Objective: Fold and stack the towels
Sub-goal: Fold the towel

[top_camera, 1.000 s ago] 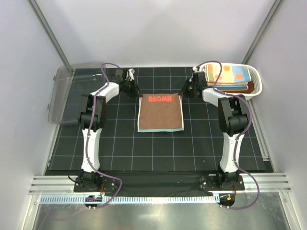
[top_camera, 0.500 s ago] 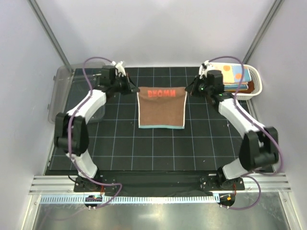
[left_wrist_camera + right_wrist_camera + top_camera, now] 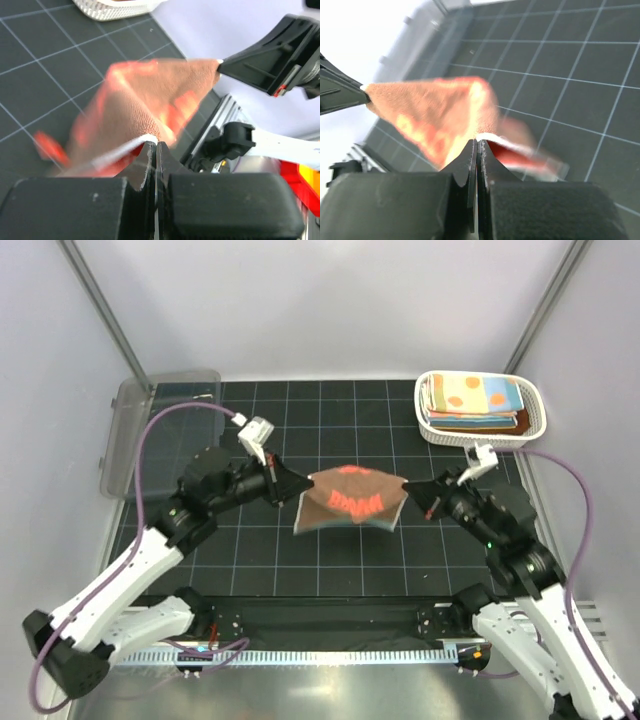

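A rust-brown towel [image 3: 350, 498] with red lettering hangs stretched above the middle of the black grid mat [image 3: 250, 550]. My left gripper [image 3: 300, 483] is shut on its left corner and my right gripper [image 3: 408, 488] is shut on its right corner. The lower edge sags toward the mat. In the left wrist view the towel [image 3: 145, 100] spreads away from the pinched corner at my left gripper [image 3: 156, 145], with the other gripper's black finger at its far corner. The right wrist view shows the towel [image 3: 435, 110] the same way at my right gripper [image 3: 478, 142]. More folded towels [image 3: 475, 400] lie in the basket.
A white lattice basket [image 3: 535, 420] stands at the back right corner of the mat. A clear plastic bin [image 3: 150, 430] stands on its side at the back left. Grey walls close the cell on three sides, and a metal rail runs along the near edge.
Both arms have pulled the towel's far corners up and toward the near side, so the towel has left the mat and now hangs between the two shut grippers.
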Action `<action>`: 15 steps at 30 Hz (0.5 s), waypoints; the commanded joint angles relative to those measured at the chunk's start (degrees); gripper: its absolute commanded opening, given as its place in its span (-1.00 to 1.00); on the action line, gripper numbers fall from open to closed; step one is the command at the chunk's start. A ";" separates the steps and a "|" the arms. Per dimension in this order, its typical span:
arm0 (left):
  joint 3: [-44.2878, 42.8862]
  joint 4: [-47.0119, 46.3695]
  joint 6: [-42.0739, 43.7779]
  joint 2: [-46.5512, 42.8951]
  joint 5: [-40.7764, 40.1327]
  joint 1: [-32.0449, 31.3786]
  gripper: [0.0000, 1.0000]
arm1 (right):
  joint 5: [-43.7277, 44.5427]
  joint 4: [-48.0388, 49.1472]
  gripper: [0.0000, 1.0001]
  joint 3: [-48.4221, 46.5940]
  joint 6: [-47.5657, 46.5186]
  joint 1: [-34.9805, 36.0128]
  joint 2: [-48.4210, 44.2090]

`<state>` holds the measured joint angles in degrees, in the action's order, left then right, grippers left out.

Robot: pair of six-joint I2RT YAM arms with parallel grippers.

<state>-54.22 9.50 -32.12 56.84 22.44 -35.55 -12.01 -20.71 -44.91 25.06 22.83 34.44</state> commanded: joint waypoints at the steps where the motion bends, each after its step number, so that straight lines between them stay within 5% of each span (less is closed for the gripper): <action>1: 1.92 2.27 -3.12 -5.59 -12.03 -3.29 -1.00 | -1.18 0.23 -0.98 2.28 4.46 0.46 -6.74; 9: 1.75 5.19 0.47 7.63 -27.08 -2.78 -1.00 | 4.70 12.94 -0.98 7.98 2.54 0.46 5.52; 15: 0.96 -3.07 0.48 25.22 -23.51 3.81 -1.00 | 9.72 33.96 -0.98 12.83 -0.36 0.29 23.19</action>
<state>-52.56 11.88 -32.60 76.07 -0.08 -34.87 -6.44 -2.26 -33.10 26.87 23.05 52.12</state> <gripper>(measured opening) 0.011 0.036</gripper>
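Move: The brown towel hangs by two corners between the hands, its middle some 9 cm right of the left hand, 2 cm ahead and 10 below. The bare table patch it goes to is centred about 7 cm ahead and 9 right of the left hand, 27 below. From the right hand that patch is 7 cm ahead, 10 left and 25 below; the white basket of folded towels is roughly 35 ahead, 27 right and 21 below. Down and forward together, after a brief lift and pull back of about 2 cm, both hands swing the towel out over the bare table at speed. The left sinks some 15 cm, the right about 11, each going 6 to 8 cm forward; the left wrist turns counter-clockwise and tips its fingers down, the right tips down slightly. Both grippers stay shut on their corners. ##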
